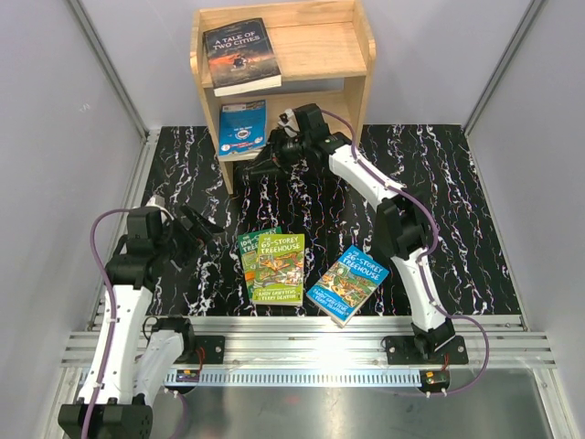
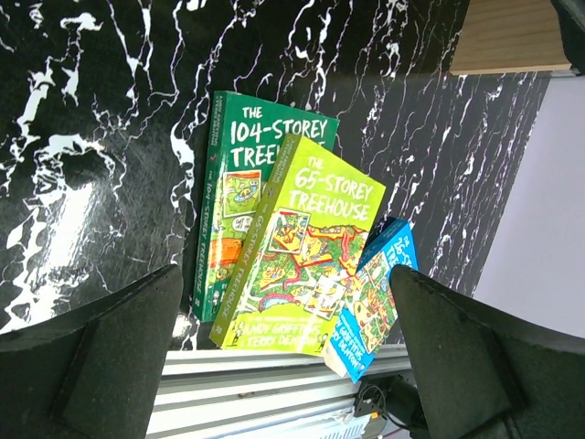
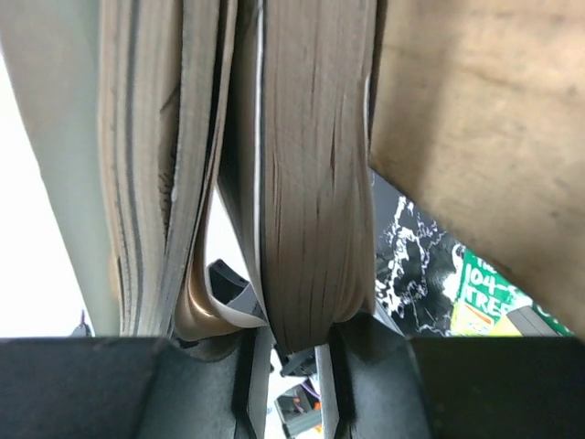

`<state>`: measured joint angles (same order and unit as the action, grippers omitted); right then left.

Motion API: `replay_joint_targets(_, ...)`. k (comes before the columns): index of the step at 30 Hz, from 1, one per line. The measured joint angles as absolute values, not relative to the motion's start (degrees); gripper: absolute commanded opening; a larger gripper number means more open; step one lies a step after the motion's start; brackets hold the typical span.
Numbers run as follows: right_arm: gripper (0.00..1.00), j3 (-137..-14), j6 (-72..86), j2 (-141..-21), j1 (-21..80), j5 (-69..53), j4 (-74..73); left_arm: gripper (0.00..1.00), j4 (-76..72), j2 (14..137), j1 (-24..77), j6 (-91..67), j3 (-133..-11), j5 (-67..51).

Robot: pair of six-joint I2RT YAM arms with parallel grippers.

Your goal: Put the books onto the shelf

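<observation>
The light-wood shelf [image 1: 320,46] stands at the back of the table. "A Tale of Two Cities" [image 1: 239,55] lies on its top tier. A blue book [image 1: 242,126] rests on the lower tier, and my right gripper [image 1: 268,155] reaches in beside it. In the right wrist view its page block [image 3: 315,183] sits pinched between my right gripper [image 3: 292,343]. A lime green Treehouse book [image 1: 279,268] overlaps a darker green one [image 1: 245,245], with a blue-green Treehouse book [image 1: 350,283] to their right. My left gripper [image 1: 187,224] hangs open, left of them.
The shelf's wooden lower board shows close on the right of the held book. A metal rail [image 1: 302,347] runs along the table's near edge, just below the three books. Grey walls enclose the black marbled table [image 1: 439,201].
</observation>
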<state>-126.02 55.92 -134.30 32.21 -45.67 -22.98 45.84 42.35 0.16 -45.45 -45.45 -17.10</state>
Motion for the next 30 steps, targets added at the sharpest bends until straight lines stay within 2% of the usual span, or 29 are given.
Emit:
replay_joint_targets(5,0.29,-125.89,59.51,-134.3,32.18,-42.68,-21.17,0.99,45.17,43.05,0.16,-44.95,-45.45,-17.1)
replay_joint_targets(13,0.29,-124.31,69.65,-134.41,31.51,-35.07,-9.72,0.99,44.86,45.91,0.16,-43.44,-45.8,-17.37)
replay_joint_targets(15,0.33,-125.05,70.63,-134.69,30.79,-33.58,-8.8,0.99,44.84,46.26,0.16,-43.03,-45.93,-17.65)
replay_joint_targets(16,0.36,-124.99,70.85,-134.69,30.35,-33.19,-8.14,0.99,44.69,46.37,0.16,-42.83,-45.95,-17.82)
replay_joint_targets(20,0.63,-118.28,70.15,-131.55,29.3,-31.94,-2.68,0.99,44.31,46.65,0.43,-41.85,-45.93,-18.24)
replay_joint_targets(21,0.75,-115.24,69.78,-129.47,29.32,-31.59,-1.83,0.99,44.25,46.65,0.73,-41.71,-45.91,-18.22)
replay_joint_targets(24,0.84,-104.36,67.33,-120.75,30.02,-30.96,-0.6,0.99,43.53,46.61,2.31,-41.3,-45.41,-18.28)
replay_joint_targets(30,0.89,-87.39,60.53,-104.92,34.54,-28.77,-4.8,0.99,42.37,46.61,5.39,-41.17,-42.04,-19.05)
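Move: My right hand grips the front end of the blue book, whose middle lies about 9 cm ahead and 4 cm left, level with my fingers on the lower shelf's left end. A Tale of Two Cities lies on the upper shelf, about 10 cm ahead, 2 cm left and some 24 cm up. From my left hand the 65-Storey book is about 18 cm right, 4 cm back and 18 cm below; the 104-Storey book under it, 15 cm right and 3 cm back. With my right hand I keep my pinch on the blue book and push it forward, deeper into the lower shelf, about 8 cm of reach, turning clockwise some 20 degrees. Then I open the fingers wide, let go and draw quickly back out of the shelf some 13 cm, drifting right. My left hand, still open, eases down and right about 3 cm towards the 65-Storey book. ##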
